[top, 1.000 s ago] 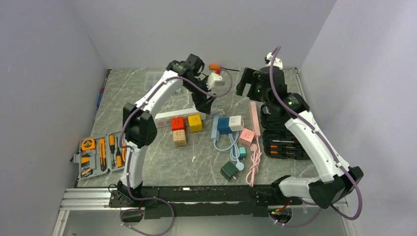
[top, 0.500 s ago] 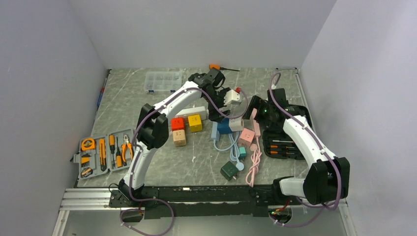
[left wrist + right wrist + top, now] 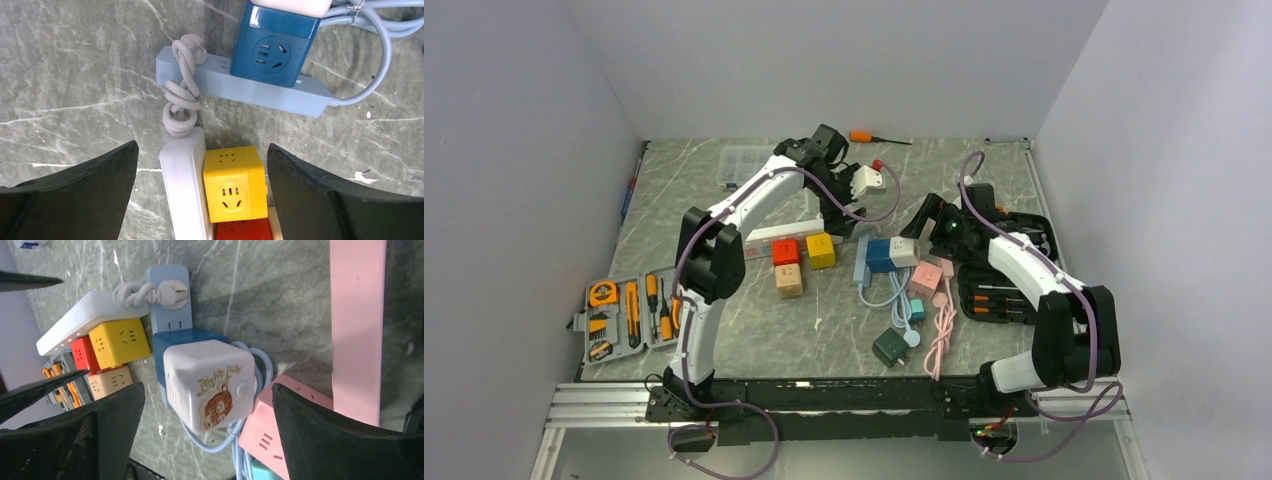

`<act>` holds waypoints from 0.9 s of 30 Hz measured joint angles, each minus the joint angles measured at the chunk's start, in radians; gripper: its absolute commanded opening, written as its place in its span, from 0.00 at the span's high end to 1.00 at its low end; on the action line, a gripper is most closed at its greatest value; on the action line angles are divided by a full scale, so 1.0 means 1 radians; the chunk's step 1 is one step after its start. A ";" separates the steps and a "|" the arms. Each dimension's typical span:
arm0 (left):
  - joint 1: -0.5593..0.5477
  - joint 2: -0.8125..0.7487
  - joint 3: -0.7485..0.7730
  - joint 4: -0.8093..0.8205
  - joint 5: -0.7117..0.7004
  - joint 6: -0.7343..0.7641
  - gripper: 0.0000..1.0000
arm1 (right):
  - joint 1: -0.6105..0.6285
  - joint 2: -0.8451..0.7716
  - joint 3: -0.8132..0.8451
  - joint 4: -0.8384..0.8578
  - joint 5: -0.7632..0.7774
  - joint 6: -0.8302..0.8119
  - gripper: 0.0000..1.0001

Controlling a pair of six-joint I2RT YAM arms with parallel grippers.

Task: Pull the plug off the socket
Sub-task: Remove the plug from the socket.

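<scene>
A white plug with a coiled white cord sits in the end of the light-blue strip, which also carries a blue cube socket. My left gripper hangs open above the white strip and yellow cube, which lie between its fingers; the plug is just ahead of them. My right gripper is open around the white tiger cube, with the plug farther off. From above, the left gripper and right gripper flank the cubes.
Red and tan cubes sit by the white strip. A pink strip, pink cube, green adapter and black tool case lie right. A grey tool tray is at the left.
The left arm swung right over the blue cube, then back left above the white strip's end. The right arm came down from the back toward the white cube. Both stayed open.
</scene>
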 measured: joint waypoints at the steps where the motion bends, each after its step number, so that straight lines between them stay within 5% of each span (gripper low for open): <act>1: 0.002 -0.009 -0.004 0.002 0.002 -0.003 0.01 | 0.000 0.014 0.000 0.012 -0.002 0.001 0.01; 7: 0.016 -0.066 -0.061 0.016 0.017 -0.026 0.01 | -0.002 0.083 0.000 0.077 -0.032 0.014 0.06; 20: 0.059 -0.096 -0.104 0.023 0.024 -0.054 0.01 | 0.055 0.122 -0.027 0.160 -0.043 0.053 0.33; 27: 0.062 -0.107 -0.104 0.023 0.023 -0.065 0.01 | 0.166 0.122 -0.024 0.197 -0.007 0.104 0.33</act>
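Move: The white cube plug sits about 3 cm left of the right hand, 1 cm ahead and 3 cm below it. The blue cube socket it is plugged into is some 8 cm to that hand's left and level with it, and the light-blue strip about 12 cm left and 2 cm back. The pink cube is 6 cm back and 1 cm right. From the left hand the white plug lies roughly 12 cm right and 6 cm back, 5 cm lower. Down and forward by about 2 cm each, with the open fingers on either side of the white cube plug, the right hand then swings left some 5 cm and slightly back, closing by about a third until the fingers pinch the plug's two sides and push it along. The left hand, still wide open, drifts about 3 cm left and 2 cm up. ##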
